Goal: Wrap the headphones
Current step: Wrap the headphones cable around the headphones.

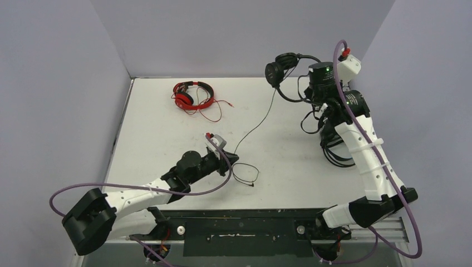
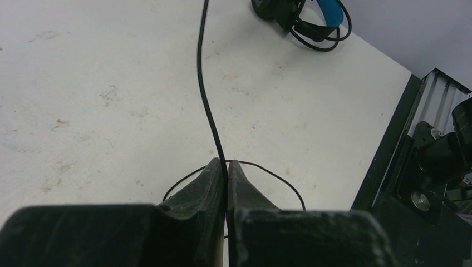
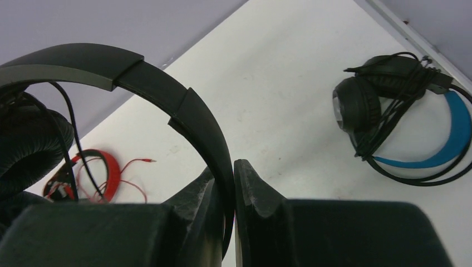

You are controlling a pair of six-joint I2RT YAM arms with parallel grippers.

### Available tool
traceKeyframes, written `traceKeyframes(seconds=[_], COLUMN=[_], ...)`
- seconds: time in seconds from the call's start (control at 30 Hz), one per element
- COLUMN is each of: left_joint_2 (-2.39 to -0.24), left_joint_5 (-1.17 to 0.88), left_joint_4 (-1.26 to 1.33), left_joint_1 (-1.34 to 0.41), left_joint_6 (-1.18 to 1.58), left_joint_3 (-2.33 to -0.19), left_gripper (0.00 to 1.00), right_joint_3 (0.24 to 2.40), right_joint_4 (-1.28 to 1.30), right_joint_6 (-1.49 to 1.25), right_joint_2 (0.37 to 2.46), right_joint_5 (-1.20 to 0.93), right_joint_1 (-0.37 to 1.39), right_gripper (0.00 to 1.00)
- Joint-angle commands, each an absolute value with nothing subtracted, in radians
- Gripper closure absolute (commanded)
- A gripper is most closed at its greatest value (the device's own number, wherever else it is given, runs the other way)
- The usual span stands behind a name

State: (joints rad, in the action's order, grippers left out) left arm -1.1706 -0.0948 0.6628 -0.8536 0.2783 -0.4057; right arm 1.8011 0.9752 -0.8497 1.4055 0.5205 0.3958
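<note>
My right gripper [image 3: 232,167] is shut on the headband of the all-black headphones [image 3: 167,94] and holds them up over the back right of the table [image 1: 167,139], where they hang [image 1: 281,68]. Their thin black cable [image 1: 261,119] runs down and left to my left gripper [image 1: 232,158], which is shut on it [image 2: 227,165] well above the tabletop. The cable's tail lies in a loop [image 1: 247,172] beside that gripper. The red headphones [image 1: 192,94] lie at the back with their red cord loose. The blue-banded headphones [image 3: 401,111], cord bundled, lie under the right arm.
Purple-grey walls close in the table at the back and on both sides. A black rail [image 1: 245,222] with the arm bases runs along the near edge. The right arm [image 1: 367,161] stretches over the table's right side.
</note>
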Motion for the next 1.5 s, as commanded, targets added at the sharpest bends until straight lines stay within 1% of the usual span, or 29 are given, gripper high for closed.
traceKeyframes(seconds=[0.0,0.1,0.27,0.33,0.43,0.7,0.9,1.07,1.2,1.33,1.47], left_joint_2=[-1.018,-0.946,-0.895,-0.886,-0.87,-0.87,-0.931,-1.013,-1.048,-1.081,-1.101], left_joint_5=[-0.012,0.032,0.003,-0.035,-0.04,0.024,0.069,0.059,0.046,-0.027,-0.129], left_joint_4=[0.345,0.17,-0.026,-0.076,-0.142,-0.274,-0.292,-0.231,-0.176,-0.114,-0.045], left_joint_1=[-0.879,-0.893,-0.911,-0.922,-0.933,-0.936,-0.936,-0.929,-0.907,-0.823,-0.723], left_joint_6=[0.2,0.148,0.116,0.103,0.08,-0.019,-0.099,-0.1,-0.121,-0.133,-0.118], left_joint_3=[-0.499,-0.587,-0.71,-0.751,-0.809,-0.961,-1.05,-1.108,-1.137,-1.139,-1.141], left_gripper=[1.0,1.0,1.0,1.0,1.0,1.0,1.0,1.0,1.0,1.0,1.0], right_joint_3=[1.722,1.66,1.552,1.513,1.464,1.343,1.263,1.211,1.185,1.146,1.145], right_joint_4=[0.882,0.873,0.848,0.847,0.832,0.772,0.754,0.772,0.762,0.713,0.757], right_joint_6=[-0.846,-0.844,-0.843,-0.842,-0.838,-0.777,-0.725,-0.719,-0.685,-0.602,-0.547], right_joint_2=[1.405,1.41,1.404,1.406,1.408,1.421,1.431,1.43,1.414,1.369,1.356], right_joint_5=[0.664,0.675,0.712,0.724,0.729,0.669,0.65,0.686,0.653,0.563,0.563], right_joint_1=[0.371,0.355,0.345,0.329,0.312,0.312,0.37,0.462,0.525,0.597,0.669], right_gripper=[1.0,1.0,1.0,1.0,1.0,1.0,1.0,1.0,1.0,1.0,1.0])
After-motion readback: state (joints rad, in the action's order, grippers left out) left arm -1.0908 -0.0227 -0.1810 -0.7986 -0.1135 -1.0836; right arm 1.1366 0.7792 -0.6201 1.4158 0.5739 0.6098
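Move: The left hand holds the cable; the black headphones it belongs to lie about 18 cm ahead of it, 15 cm right and 22 cm higher. The cable's plug end lies some 6 cm back and 6 cm right of that hand, 15 cm below. The right hand grips their headband, the headphones' middle about 5 cm ahead, 8 cm left and 2 cm up; the blue-banded headset lies roughly 20 cm right of this hand, 2 cm ahead, 33 cm down. Right hand lowers the headphones some 22 cm, tilting down; left rises about 15 cm, still pinching the cable. ##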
